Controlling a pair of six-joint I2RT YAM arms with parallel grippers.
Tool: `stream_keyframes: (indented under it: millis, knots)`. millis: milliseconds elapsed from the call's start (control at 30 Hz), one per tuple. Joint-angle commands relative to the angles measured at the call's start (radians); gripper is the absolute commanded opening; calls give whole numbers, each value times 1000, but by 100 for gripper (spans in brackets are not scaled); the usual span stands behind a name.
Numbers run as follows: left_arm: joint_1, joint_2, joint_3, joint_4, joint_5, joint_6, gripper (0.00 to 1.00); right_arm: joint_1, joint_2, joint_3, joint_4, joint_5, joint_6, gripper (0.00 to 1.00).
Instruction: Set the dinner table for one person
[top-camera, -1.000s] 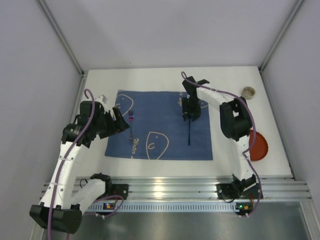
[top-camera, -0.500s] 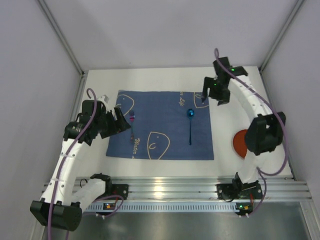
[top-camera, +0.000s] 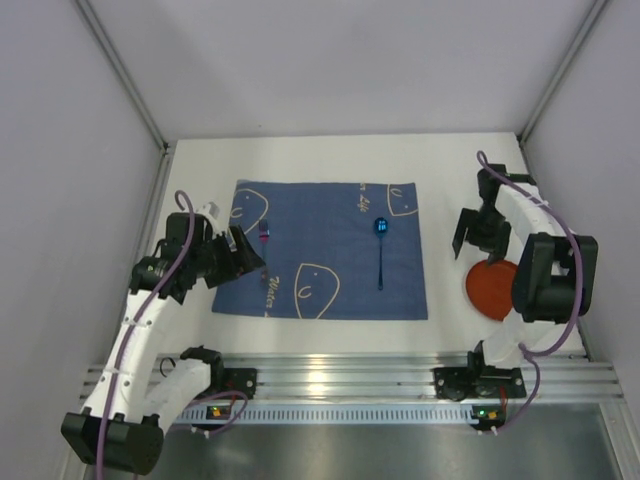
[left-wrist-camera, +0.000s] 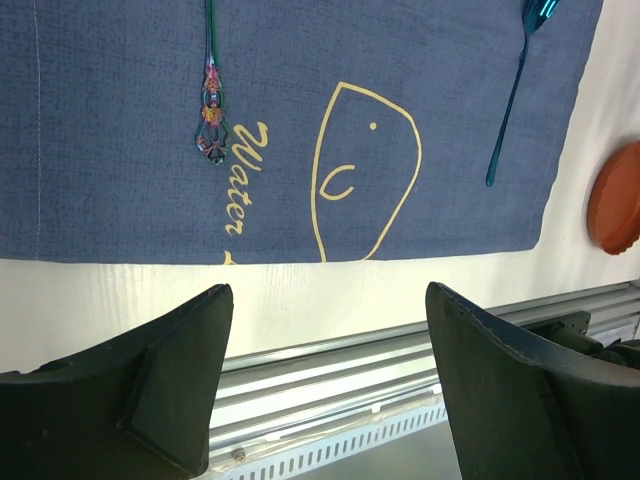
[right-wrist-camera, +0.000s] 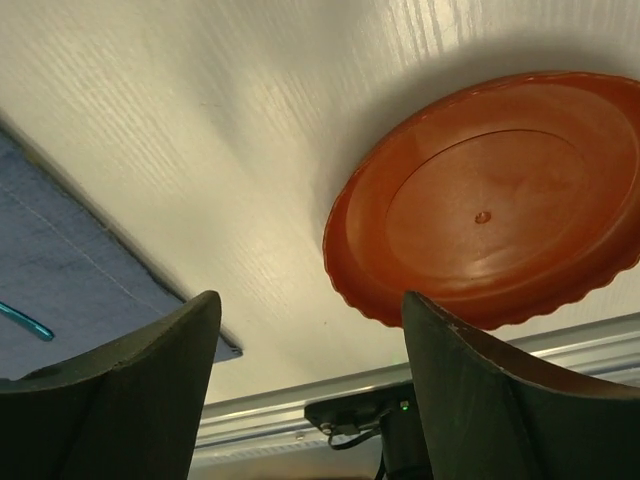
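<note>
On the white dinner table (top-camera: 320, 165) lies a blue placemat (top-camera: 320, 250). A purple fork (top-camera: 264, 245) rests near the mat's left side and a blue spoon (top-camera: 381, 250) near its right side. A red plate (top-camera: 488, 290) sits on the table right of the mat. My left gripper (top-camera: 245, 257) hovers open and empty at the mat's left edge beside the fork (left-wrist-camera: 211, 110). My right gripper (top-camera: 463, 238) hangs open and empty between the mat and the plate (right-wrist-camera: 490, 200). Both wrist views show wide-spread fingers: left gripper (left-wrist-camera: 328, 292), right gripper (right-wrist-camera: 310, 297).
The ribbed aluminium rail (top-camera: 330, 375) runs along the table's near edge, with both arm bases on it. White walls enclose the table on the left, back and right. The spoon (left-wrist-camera: 512, 95) and plate (left-wrist-camera: 615, 200) also appear in the left wrist view.
My right gripper moved away from the spoon on the mat, opened, and swung right and toward the plate. The left arm shifted only slightly.
</note>
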Motion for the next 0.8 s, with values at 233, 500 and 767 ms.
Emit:
stream_keyframes:
  millis: [233, 500, 767]
  knots:
    - [-4, -51, 48, -36, -23, 0, 83, -21, 124, -33, 112, 25, -39, 48]
    - [-4, -28, 111, -72, -36, 17, 83, -23, 181, -67, 161, 45, -44, 33]
    - [-4, -6, 114, -63, -35, 20, 83, -23, 197, -70, 173, 27, -43, 0]
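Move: The right hand hangs open over the table just beyond the left part of the plate's far rim. The plate's middle lies about 7 cm back, 8 cm to the right and 7 cm below. The spoon on the placemat is some 22 cm to its left and 3 cm farther out, and the cup about 18 cm ahead and 7 cm right. From the idle left hand the plate lies roughly 61 cm to the right, about 2 cm back and 17 cm lower. The right hand drops almost straight down about 7 cm to the plate's far-left rim, easing barely a centimetre to the right, while its fingertips swing some 10 degrees back towards the base. The fingers close steadily all the way down, from wide to nearly shut, and end pinching the thin rim between their tips, as the empty left hand only rises about 2 cm, still open, clear of the placemat. ##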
